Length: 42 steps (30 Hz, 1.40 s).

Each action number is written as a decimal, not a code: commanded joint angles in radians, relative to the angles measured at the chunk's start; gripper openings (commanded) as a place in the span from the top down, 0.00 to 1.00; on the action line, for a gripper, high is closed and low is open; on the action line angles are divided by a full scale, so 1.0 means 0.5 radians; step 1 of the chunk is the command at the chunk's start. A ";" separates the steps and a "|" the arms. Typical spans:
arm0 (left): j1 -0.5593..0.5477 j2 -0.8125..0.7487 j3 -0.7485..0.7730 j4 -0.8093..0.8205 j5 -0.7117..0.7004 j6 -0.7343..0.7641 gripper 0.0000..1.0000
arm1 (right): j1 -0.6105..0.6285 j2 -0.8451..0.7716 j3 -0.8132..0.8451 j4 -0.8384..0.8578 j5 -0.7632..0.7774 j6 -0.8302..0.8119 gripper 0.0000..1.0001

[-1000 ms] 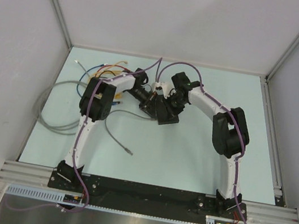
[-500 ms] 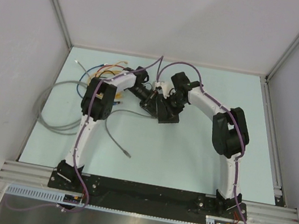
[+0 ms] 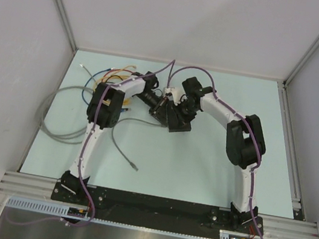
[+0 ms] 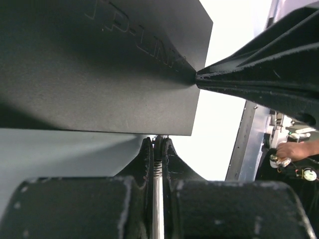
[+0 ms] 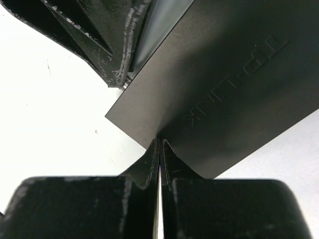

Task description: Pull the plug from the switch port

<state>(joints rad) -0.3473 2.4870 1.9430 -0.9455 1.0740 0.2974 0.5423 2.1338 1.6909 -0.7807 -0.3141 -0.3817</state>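
The black switch (image 3: 174,121) lies at the back middle of the table and fills the left wrist view (image 4: 99,64) and the right wrist view (image 5: 224,84). My left gripper (image 3: 161,102) is shut on a thin grey ribbed plug boot (image 4: 158,169) at the switch's edge (image 4: 158,142). The socket itself is hidden. My right gripper (image 3: 180,111) is shut with nothing between its fingers, and its tips (image 5: 159,142) rest on the switch's top face. Its finger (image 4: 269,74) shows in the left wrist view.
A grey cable loop (image 3: 55,120) hangs off the table's left edge. Its loose end (image 3: 133,165) lies in front of the left arm. Blue, orange and yellow cables (image 3: 112,75) are bunched at the back left. Walls enclose the table.
The loose grey cable end has slid a little toward the near left. Both grippers stay together at the switch, with only a slight shift.
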 commanded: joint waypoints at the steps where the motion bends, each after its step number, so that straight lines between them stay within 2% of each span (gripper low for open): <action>1: 0.053 0.060 0.356 -0.121 -0.083 0.129 1.00 | 0.017 0.196 -0.102 -0.147 0.116 -0.040 1.00; 6: 0.106 0.033 0.293 -0.122 -0.087 0.169 1.00 | 0.014 0.196 -0.117 -0.141 0.116 -0.044 1.00; 11: 0.081 -0.013 0.013 -0.128 0.030 0.194 1.00 | 0.014 0.212 -0.093 -0.138 0.110 -0.041 1.00; 16: 0.130 0.045 0.350 -0.165 0.012 0.157 1.00 | 0.008 0.230 -0.084 -0.144 0.104 -0.037 1.00; 20: 0.146 0.021 0.372 -0.180 -0.071 0.215 1.00 | 0.002 0.227 -0.093 -0.147 0.104 -0.037 1.00; 27: 0.142 -0.074 0.041 -0.312 -0.004 0.375 1.00 | 0.005 0.230 -0.084 -0.138 0.113 -0.044 1.00; 29: 0.145 -0.126 0.084 -0.370 -0.004 0.421 1.00 | 0.002 0.227 -0.078 -0.138 0.116 -0.044 1.00; 34: 0.222 -0.240 0.571 -0.658 -0.037 0.510 1.00 | -0.002 0.221 -0.062 -0.144 0.119 -0.047 1.00; 37: 0.280 -0.329 0.859 -0.686 -0.196 0.498 1.00 | -0.005 0.218 -0.053 -0.135 0.128 -0.053 1.00; 42: 0.412 -0.525 0.952 -0.533 -0.549 0.540 1.00 | -0.005 0.227 -0.019 -0.132 0.137 -0.053 1.00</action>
<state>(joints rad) -0.2012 2.3779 2.3608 -1.2385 0.9340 0.5072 0.5411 2.1487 1.7130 -0.7765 -0.3283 -0.3859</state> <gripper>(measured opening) 0.037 0.007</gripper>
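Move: The left fingers, pointing right and down, already hold the grey cable's plug at the switch port, which lies about 1 cm to their right at the same height. From that hand, the switch's middle is some 4 cm right and 5 cm ahead. The loose blue plug lies about 15 cm left and 4 cm ahead, slightly lower. The right fingertips rest on the switch top; from them the port is roughly 4 cm left, 1 cm ahead and 1 cm lower. Rocking forward and back by 2-3 cm, the left hand works the held plug leftward out of the port, then sweeps up about 12 cm, also forward and left, away from the switch, rolling some 25 degrees so its forward side lifts. Its fingers stay closed on the plug; the right fingertips stay almost in place on the switch top. ##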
